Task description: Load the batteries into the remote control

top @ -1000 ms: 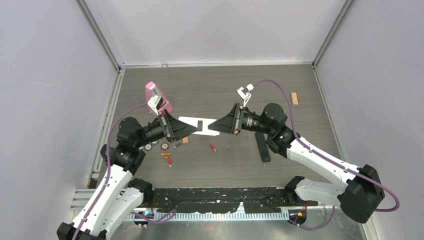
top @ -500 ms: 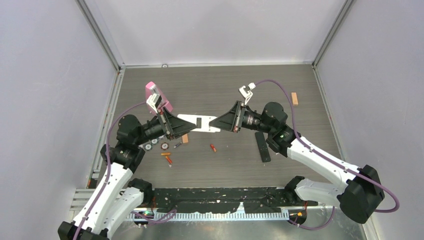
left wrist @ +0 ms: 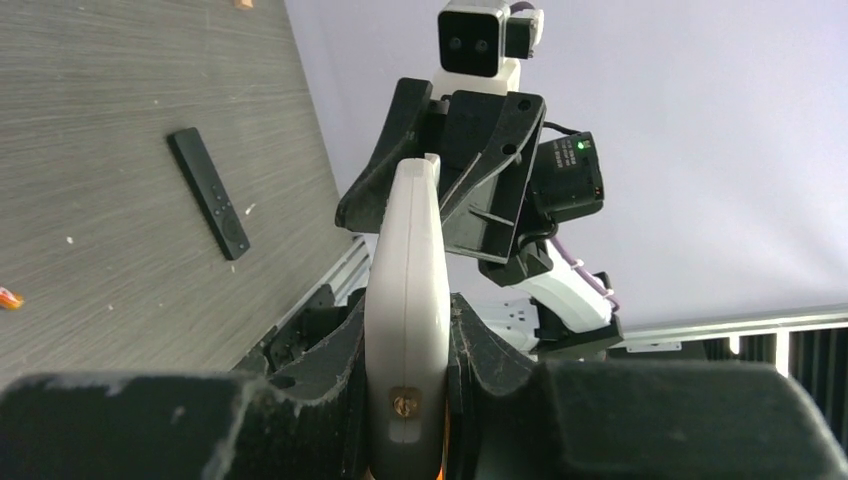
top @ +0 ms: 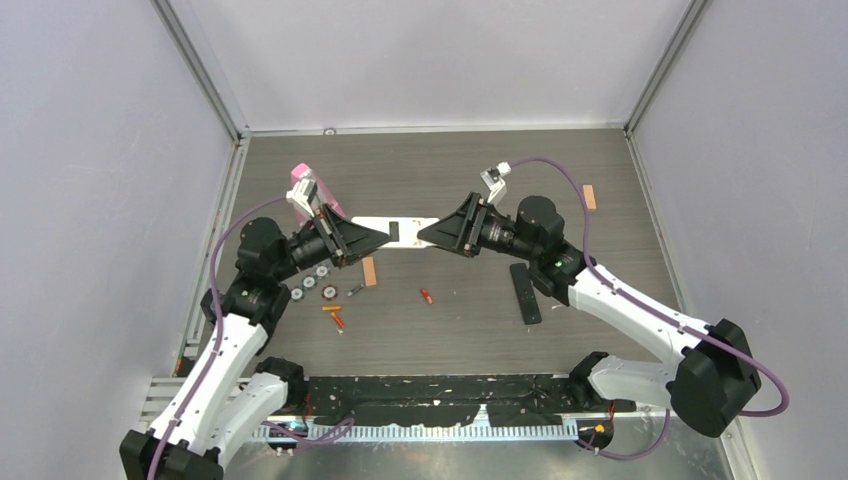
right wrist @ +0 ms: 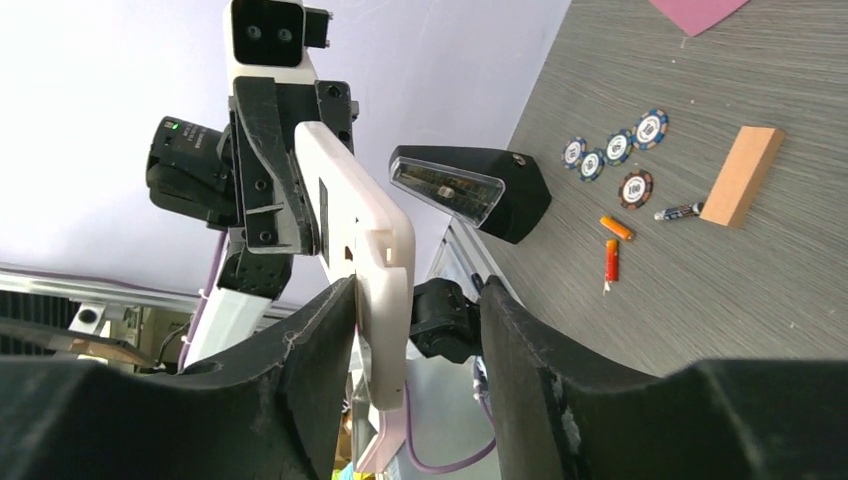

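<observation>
The white remote control (top: 403,226) hangs above the table between both arms, a dark open slot on its upper face. My left gripper (top: 374,238) is shut on its left end; the left wrist view shows the remote (left wrist: 405,290) edge-on, squeezed between both pads. My right gripper (top: 428,233) is open around the other end: the remote (right wrist: 355,215) lies against one finger with a clear gap to the other finger (right wrist: 510,330). Three orange-red batteries (top: 331,309) (top: 339,320) (top: 427,296) lie on the table below, two of them also showing as batteries (right wrist: 617,228) in the right wrist view.
A black remote (top: 525,292) lies right of centre. A tan block (top: 370,271), a thin dark stick (top: 355,290) and several round discs (top: 310,283) lie under the left arm. A pink object (top: 312,190) and another tan block (top: 590,197) lie further back.
My right gripper has opened off the remote's end. Both arms have carried the white remote further from the bases. The left gripper stays shut on it.
</observation>
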`<state>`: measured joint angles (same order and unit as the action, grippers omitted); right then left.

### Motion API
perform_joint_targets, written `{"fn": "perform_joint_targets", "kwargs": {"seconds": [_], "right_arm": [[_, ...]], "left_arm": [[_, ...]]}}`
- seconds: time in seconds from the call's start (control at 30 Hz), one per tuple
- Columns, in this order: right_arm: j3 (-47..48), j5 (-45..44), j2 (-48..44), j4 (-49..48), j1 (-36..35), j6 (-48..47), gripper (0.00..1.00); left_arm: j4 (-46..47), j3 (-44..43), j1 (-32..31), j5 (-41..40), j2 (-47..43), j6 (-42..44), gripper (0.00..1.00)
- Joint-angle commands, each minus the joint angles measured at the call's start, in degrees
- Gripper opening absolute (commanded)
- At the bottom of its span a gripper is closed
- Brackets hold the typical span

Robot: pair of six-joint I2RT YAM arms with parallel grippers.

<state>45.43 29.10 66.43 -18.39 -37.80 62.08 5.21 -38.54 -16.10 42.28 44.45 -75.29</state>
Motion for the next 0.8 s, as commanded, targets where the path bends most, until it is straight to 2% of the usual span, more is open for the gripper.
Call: {"fn": "perform_joint_targets", "kwargs": {"seconds": [0.0, 0.1, 0.23, 0.33, 0.43, 0.57, 0.67, 0.77], "right_arm": [[1.8, -1.1, 1.4, 0.6, 0.0, -1.2, 0.52], [2.6, -1.8, 2.0, 2.6, 0.1, -3.1, 0.46], [5.6, -2.6, 2.6, 9.2, 0.0, -6.8, 0.39], [6.5, -2.7, 3.8, 11.6, 0.0, -8.0, 0.37], [7.1, -2.8, 4.8, 12.3, 0.0, -8.6, 0.33], [8.4, -3.3, 6.3, 13.5, 0.0, -9.8, 0.21], [9.1, -3.6, 7.3, 13.3, 0.1, -10.2, 0.09], [9.6, -3.3, 7.5, 12.2, 0.0, -10.8, 0.05]], "left_arm": [[0.2, -3.1, 0.4, -1.2, 1.7, 4.9, 0.00], [-3.4, -4.2, 0.4, -2.3, 3.3, 10.6, 0.00], [-3.2, -4.9, 0.4, -1.5, 5.8, 19.2, 0.00], [-1.9, -4.5, 0.3, -0.1, 7.5, 21.1, 0.00], [-4.7, -5.4, 0.2, -1.6, 7.8, 25.5, 0.00], [-10.9, -7.2, 0.2, -4.7, 8.0, 30.2, 0.00], [-14.5, -7.9, 0.2, -8.1, 8.7, 33.3, 0.00], [-16.7, -7.7, 0.2, -10.0, 9.5, 35.8, 0.00]]}}
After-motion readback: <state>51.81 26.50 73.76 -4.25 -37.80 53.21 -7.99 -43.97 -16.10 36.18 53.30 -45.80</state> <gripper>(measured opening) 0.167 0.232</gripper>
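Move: At the right hand, the remote's battery cover, slid part-way out, sits between the half-open fingers, about 1 cm to the left and 1 cm above, nearer the upper finger. The remote's middle is about 8 cm to the left, still gripped by the left hand, from which the cover lies some 8 cm to the right and level. Roughly 28 cm beneath the right hand lies a red battery, with the wooden block 6 cm ahead and 14 cm left at that depth. Closing onto the cover, the right fingers pinch it as that hand sinks about 5 cm and drifts some 2 cm forward, tipping its fingers downward. Meanwhile the left hand keeps its grip on the remote, lowering it about 6 cm and carrying it 4 cm forward while rolling its open end down some 20 degrees, away from the pinched cover. ##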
